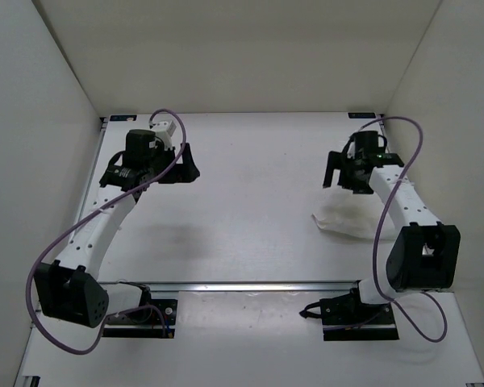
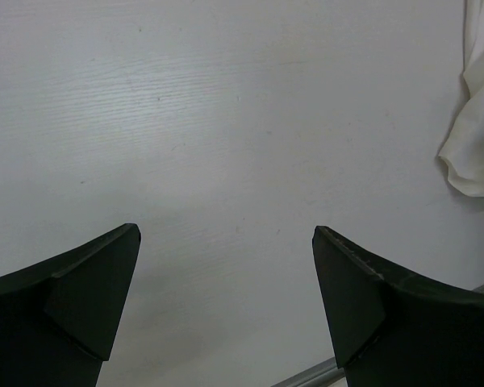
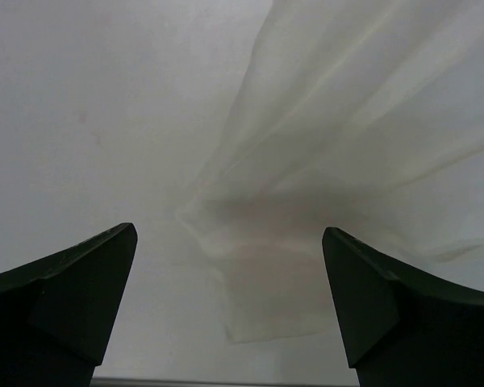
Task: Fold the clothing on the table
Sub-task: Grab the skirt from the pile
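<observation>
The clothing [image 1: 345,218] is a crumpled white garment lying on the right side of the table [image 1: 250,201], partly under my right forearm. In the right wrist view its wrinkled folds [image 3: 323,153] spread below and beyond the fingers. My right gripper [image 1: 335,172] [image 3: 229,231] hovers open just above the garment's far edge, with nothing between its fingers. At the far left my left gripper [image 1: 187,166] [image 2: 224,231] stands open over bare table. In the left wrist view only a corner of the clothing [image 2: 476,129] shows, at the right edge.
White side walls [image 1: 40,121] [image 1: 460,89] and a back wall [image 1: 242,56] close in the table. An aluminium rail [image 1: 250,285] runs along the front, near both arm bases. Purple cables [image 1: 64,242] [image 1: 411,145] loop off each arm.
</observation>
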Tool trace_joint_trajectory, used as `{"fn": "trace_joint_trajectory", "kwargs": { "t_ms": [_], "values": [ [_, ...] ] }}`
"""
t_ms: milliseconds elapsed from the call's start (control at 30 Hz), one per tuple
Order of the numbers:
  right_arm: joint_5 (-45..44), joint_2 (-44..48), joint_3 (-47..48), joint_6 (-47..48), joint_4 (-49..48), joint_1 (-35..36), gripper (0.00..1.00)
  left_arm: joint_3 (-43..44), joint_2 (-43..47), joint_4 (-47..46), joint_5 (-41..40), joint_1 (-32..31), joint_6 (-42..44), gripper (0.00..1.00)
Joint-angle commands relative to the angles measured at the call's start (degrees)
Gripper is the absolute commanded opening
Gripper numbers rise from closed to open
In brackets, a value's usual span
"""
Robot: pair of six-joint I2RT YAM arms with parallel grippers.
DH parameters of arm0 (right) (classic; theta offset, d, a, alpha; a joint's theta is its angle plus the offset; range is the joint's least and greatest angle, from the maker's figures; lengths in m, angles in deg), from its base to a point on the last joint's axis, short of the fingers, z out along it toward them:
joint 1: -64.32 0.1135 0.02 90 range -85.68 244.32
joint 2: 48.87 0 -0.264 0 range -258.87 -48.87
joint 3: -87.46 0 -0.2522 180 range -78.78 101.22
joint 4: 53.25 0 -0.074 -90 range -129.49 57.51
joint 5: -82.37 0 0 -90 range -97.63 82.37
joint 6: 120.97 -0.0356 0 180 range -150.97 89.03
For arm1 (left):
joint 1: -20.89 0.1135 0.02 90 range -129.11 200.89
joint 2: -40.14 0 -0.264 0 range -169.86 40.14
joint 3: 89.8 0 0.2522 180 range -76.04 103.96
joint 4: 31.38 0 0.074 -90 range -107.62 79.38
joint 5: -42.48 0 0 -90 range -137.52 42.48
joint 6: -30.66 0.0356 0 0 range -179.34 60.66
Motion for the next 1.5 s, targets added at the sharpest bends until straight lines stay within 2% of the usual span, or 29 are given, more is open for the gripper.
{"fn": "trace_joint_trajectory", "kwargs": {
  "t_ms": [0,133,300,533,633,733,767,800,833,967,1033,1100,1133,1200,1267,1367,1400,1467],
  "values": [
    [1.2,3.8,-5.3,-3.8,-0.4,3.1,0.97,-2.7,3.9,-0.4,0.6,-0.4,0.6,0.99],
    [3.7,5.1,-9.2,-3.8,0.0,3.5,0.94,-4.1,4.7,-0.3,0.9,-1.0,0.8,0.99],
    [-3.8,4.8,-10.7,-3.8,2.6,9.4,0.89,-5.2,5.7,-0.5,2.1,-1.4,0.7,0.98],
    [-7.4,4.9,-12.5,-4.5,7.3,9.2,0.74,-6.9,7.4,0.2,1.6,-1.1,0.6,0.99],
    [-11.4,4.8,-12.9,-3.8,9.0,9.1,0.74,-7.5,8.3,-0.2,1.7,-1.1,0.2,0.99],
    [-11.4,5.0,-14.0,-3.6,9.0,8.3,0.50,-8.2,8.7,-0.7,1.9,-0.9,-0.5,0.99],
    [-11.8,5.1,-14.4,-3.1,8.9,8.1,0.34,-8.2,9.0,-1.1,2.0,-0.7,-0.6,0.99],
    [-11.8,4.9,-14.8,-3.3,8.5,8.2,0.13,-8.5,9.2,-0.8,2.0,-0.4,-0.4,0.99],
    [-12.3,4.4,-14.8,-3.5,8.6,7.7,0.00,-8.1,9.3,-0.5,1.8,-0.6,-0.7,0.99],
    [-13.5,5.0,-12.0,-2.8,7.5,9.5,0.00,-8.0,9.4,-1.6,3.5,-0.2,-1.5,0.99],
    [-10.3,5.9,-9.1,-0.4,5.9,9.6,0.00,-9.0,9.9,-4.6,9.4,0.0,-2.2,0.99],
    [-6.4,6.7,-3.8,0.9,3.3,10.7,0.00,-9.8,10.2,-8.4,13.5,-1.5,-3.5,0.99],
    [-3.3,6.7,-2.5,2.0,2.2,11.4,0.00,-10.0,9.8,-10.3,13.6,-3.1,-3.5,0.99],
    [0.5,4.9,5.9,2.6,0.4,13.3,0.00,-10.0,9.4,-11.9,12.9,-5.5,-3.3,0.99],
    [5.3,1.9,13.2,3.6,0.3,14.8,0.01,-11.0,9.3,-13.4,14.6,-5.1,-4.2,0.99],
    [8.9,-8.9,35.8,6.5,6.5,22.0,0.00,-13.2,11.4,-16.5,15.5,-2.7,-6.4,0.99],
    [8.9,-11.3,40.8,6.6,7.6,23.8,0.00,-13.6,11.8,-16.9,15.0,-2.2,-6.6,0.99],
    [8.0,-17.8,60.5,6.9,10.9,28.7,0.00,-13.2,13.1,-16.3,12.9,-1.5,-5.5,0.99]
  ]
}}
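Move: The skirt lies crumpled on the table below and behind my open right hand: its middle is about 10 cm back, 4 cm to the right and some 9 cm down, its left tip about 11 cm back and 10 cm to the left. The front rail runs roughly 27 cm back of that hand. From my left hand the skirt is about 52 cm to the right, 12 cm back and 15 cm lower. I draw my right hand back about 10 cm and down over the skirt, swinging a little left and back again as the fingers tip steeper, and pinch the cloth shut between them. Then I whip it up over 20 cm, forward and left some 15 cm each, the fingers tilting back up and turning counter-clockwise. My empty, open left hand eases back, then right about 5 cm. ##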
